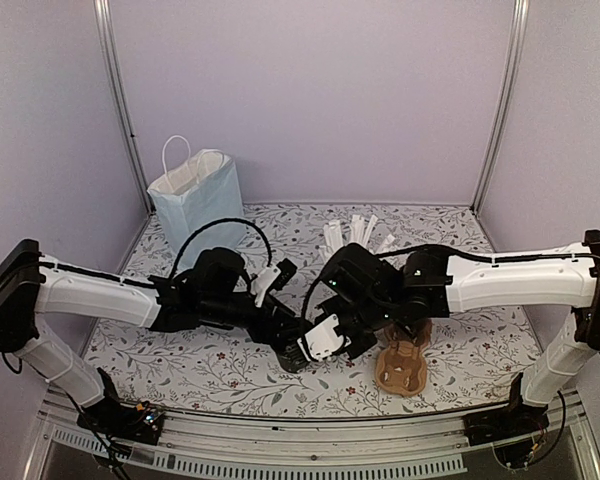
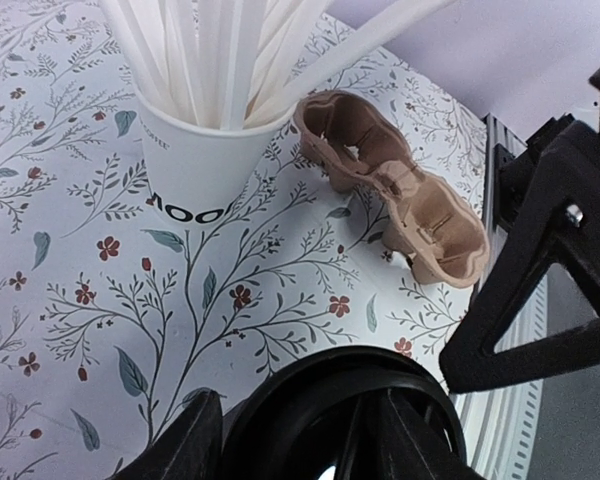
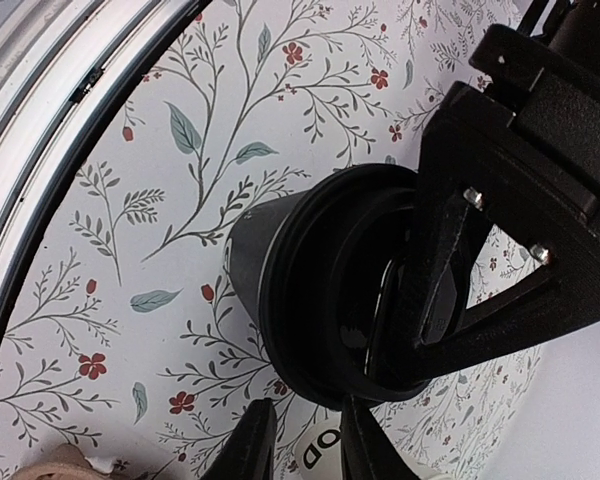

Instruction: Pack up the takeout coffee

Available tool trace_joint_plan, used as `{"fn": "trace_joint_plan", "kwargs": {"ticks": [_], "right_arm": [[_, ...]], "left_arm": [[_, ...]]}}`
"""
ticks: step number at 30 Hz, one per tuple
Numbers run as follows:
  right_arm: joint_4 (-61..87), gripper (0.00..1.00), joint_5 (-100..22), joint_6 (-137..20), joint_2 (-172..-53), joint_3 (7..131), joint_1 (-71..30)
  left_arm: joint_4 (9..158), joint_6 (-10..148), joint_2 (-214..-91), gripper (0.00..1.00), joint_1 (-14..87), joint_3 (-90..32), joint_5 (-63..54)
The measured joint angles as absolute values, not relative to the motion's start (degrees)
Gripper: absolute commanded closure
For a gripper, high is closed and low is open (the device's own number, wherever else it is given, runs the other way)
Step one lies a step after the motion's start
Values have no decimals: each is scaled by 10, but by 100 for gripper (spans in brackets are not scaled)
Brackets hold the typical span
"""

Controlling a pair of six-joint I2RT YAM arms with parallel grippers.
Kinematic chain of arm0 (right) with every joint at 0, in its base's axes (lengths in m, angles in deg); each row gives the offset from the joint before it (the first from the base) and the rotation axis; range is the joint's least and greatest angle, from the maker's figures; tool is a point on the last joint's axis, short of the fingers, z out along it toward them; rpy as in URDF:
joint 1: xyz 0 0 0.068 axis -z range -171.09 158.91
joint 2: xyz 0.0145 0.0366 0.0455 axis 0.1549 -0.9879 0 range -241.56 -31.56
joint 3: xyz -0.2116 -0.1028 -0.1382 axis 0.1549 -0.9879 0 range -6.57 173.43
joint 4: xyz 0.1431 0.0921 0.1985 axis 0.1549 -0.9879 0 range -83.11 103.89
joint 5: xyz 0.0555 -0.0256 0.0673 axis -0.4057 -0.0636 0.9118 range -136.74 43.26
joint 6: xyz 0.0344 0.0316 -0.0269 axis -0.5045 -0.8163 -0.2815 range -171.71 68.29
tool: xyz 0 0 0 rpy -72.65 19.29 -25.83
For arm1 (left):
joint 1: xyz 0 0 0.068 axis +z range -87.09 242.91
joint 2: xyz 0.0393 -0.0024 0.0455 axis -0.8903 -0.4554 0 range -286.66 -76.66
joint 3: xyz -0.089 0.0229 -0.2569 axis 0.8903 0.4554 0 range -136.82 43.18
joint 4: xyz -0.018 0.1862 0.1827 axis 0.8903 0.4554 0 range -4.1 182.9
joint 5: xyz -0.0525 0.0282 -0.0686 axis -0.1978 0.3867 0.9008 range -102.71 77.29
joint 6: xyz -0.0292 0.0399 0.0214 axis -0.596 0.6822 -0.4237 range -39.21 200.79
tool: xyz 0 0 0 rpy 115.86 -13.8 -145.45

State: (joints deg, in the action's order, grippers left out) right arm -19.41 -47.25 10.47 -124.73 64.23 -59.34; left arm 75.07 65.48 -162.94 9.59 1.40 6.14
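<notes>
The takeout coffee (image 3: pixel 280 270) is a black cup with a black lid, low in the middle of the table (image 1: pixel 296 356). In the left wrist view its lid (image 2: pixel 350 400) fills the space between my left gripper's (image 2: pixel 310 425) fingers, which close around it. From the right wrist view, one left finger (image 3: pixel 450 260) crosses the lid's top. My right gripper (image 3: pixel 305 408) hangs right next to the lid's rim, its fingers a narrow gap apart with nothing between them. Both grippers meet over the cup in the top view, left (image 1: pixel 285 340) and right (image 1: pixel 325 345).
A brown pulp cup carrier (image 1: pixel 400 368) (image 2: pixel 400 190) lies just right of the cup. A white paper cup full of tall white sticks (image 2: pixel 205 160) (image 1: pixel 355 235) stands behind. A pale blue paper bag (image 1: pixel 195 200) stands at the back left. The table's front rail (image 3: pixel 70 80) is close.
</notes>
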Motion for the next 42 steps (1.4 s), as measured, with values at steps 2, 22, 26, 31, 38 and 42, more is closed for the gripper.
{"fn": "trace_joint_plan", "kwargs": {"ticks": [2,22,26,31,38,42], "right_arm": [[-191,75,-473,107,-1247,643,-593],[-161,79,-478,133,-1253,621,-593],[-149,79,-479,137,-1250,612,-593],[-126,93,-481,138,-1248,600,-593],[-40,100,-491,146,-1242,542,-593],[-8,100,-492,148,-1246,532,-592]], "left_arm": [[751,658,-1627,47,96,16,61],[752,662,-1625,47,103,20,58],[752,662,-1625,47,104,20,58],[760,662,-1625,47,106,20,56],[762,662,-1625,48,111,22,56],[762,662,-1625,48,119,26,55]]}}
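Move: The black lid on the coffee cup lies some 4 cm left of the right hand, level with it front to back and about 2 cm lower. From the left hand, already at the lid from the far left, the lid's middle is roughly 2 cm back, 1 cm left and 2 cm down. The straw cup stands about 12 cm ahead and 6 cm right of the right hand, 6 cm lower; the cup carrier lies 17 cm to that hand's right, 1 cm ahead and 9 cm lower. The right fingertips come down onto the lid's right-hand edge and bear on it, the hand sinking about 2.5 cm, easing forward and left by a centimetre and tilting slightly while its fingers close from a quarter open to shut, with nothing between them. The left hand keeps its half-open fingers on the lid and drifts about 2 cm left, forward and down. ##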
